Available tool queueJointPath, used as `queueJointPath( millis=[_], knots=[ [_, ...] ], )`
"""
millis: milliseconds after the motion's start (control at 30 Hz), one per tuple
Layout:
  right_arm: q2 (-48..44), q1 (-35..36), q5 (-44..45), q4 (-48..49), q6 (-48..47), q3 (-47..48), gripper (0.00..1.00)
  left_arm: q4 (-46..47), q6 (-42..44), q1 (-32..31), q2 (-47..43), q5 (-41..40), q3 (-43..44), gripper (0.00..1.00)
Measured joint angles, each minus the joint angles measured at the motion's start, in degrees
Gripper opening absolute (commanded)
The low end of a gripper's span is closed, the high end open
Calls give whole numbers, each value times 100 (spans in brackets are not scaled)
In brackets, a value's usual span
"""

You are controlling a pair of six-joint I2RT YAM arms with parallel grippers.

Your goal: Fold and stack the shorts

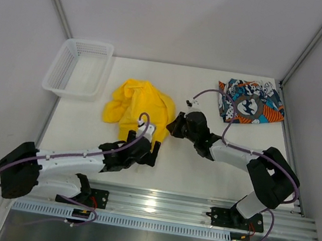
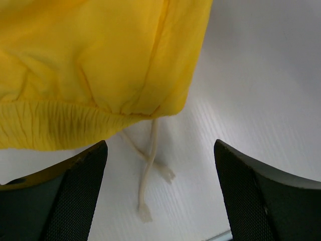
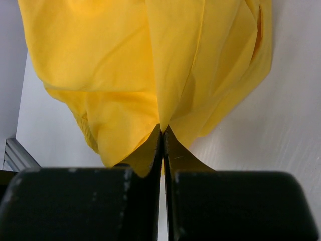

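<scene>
The yellow shorts [image 1: 138, 107] lie crumpled mid-table, bunched toward the left. My right gripper [image 1: 172, 124] is shut on their right edge; in the right wrist view a fold of yellow cloth [image 3: 165, 75] is pinched at the tips of my right gripper [image 3: 162, 128]. My left gripper [image 1: 149, 149] stands open just in front of the shorts' near edge. In the left wrist view the elastic waistband [image 2: 55, 125] and the white drawstring [image 2: 148, 170] lie between the wide-apart fingers of my left gripper [image 2: 160, 165], untouched. The printed shorts [image 1: 250, 102] lie flat at the back right.
A white mesh basket [image 1: 79, 68] stands at the back left corner. The metal rail [image 1: 155, 206] with both arm bases runs along the near edge. Walls close in the table on the left, back and right.
</scene>
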Motion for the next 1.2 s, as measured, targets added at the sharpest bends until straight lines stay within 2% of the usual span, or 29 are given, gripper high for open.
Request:
queueJointPath(
  millis=[200, 433, 533, 567, 633, 667, 700, 733, 933, 967, 1033, 1067, 1133, 1200],
  knots=[
    [-173, 7, -4, 256, 2, -444, 0, 153, 0, -243, 984, -721, 662, 87],
    [-372, 35, -4, 479, 4, -678, 0, 31, -157, -247, 1276, -1405, 787, 84],
    [-448, 46, -79, 610, 2, -741, 0, 35, -157, -247, 1440, -1484, 890, 62],
    [-472, 50, -129, 669, 0, -765, 0, 74, -142, -247, 1488, -1471, 898, 51],
    [-505, 57, -264, 734, -28, -798, 0, 240, -46, -240, 1617, -1357, 903, 38],
    [-511, 57, -337, 765, -70, -807, 0, 321, 0, -227, 1703, -1261, 905, 23],
    [-518, 57, -426, 807, -129, -820, 0, 428, 11, -212, 1790, -1167, 907, 14],
    [-525, 61, -507, 824, -177, -837, 0, 520, 55, -197, 1867, -1088, 909, 0],
    [-632, 39, -577, 859, -396, -1001, 0, 859, 210, -186, 1801, -549, 708, 0],
    [-636, 28, -586, 852, -431, -1012, 4, 920, 214, -186, 1620, -459, 564, 0],
    [-636, 33, -538, 813, -481, -1019, 21, 935, 221, -181, 1102, -247, 293, 0],
    [-638, 33, -452, 787, -505, -1016, 45, 911, 236, -177, 807, -127, 175, 0],
    [-649, 4, -227, 667, -542, -1014, 65, 837, 271, -168, 323, 127, 48, 0],
    [-656, -50, -103, 564, -612, -1014, 69, 776, 315, -168, -76, 444, 13, 0]
  ],
)
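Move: The near right corner of the yellow shorts, by the waistband, lies about 4 cm ahead of the left hand, 3 cm to its right and 3 cm below. Its drawstring is almost straight under that hand, some 4 cm down; the shorts' bulk is some 18 cm ahead, 3 cm left and 4 cm below. From the right hand, already shut on the shorts' edge, that corner is about 7 cm back, 6 cm left and 6 cm below. The shorts' near right corner is what the open left hand reaches for, forward about 4 cm, then right and down; it pinches the cloth shut there, draws it back and lifts about 5 cm. Meanwhile the right hand, keeping its grip on the edge, eases back some 3 cm, then opens to let go while starting to the right and slightly forward. ##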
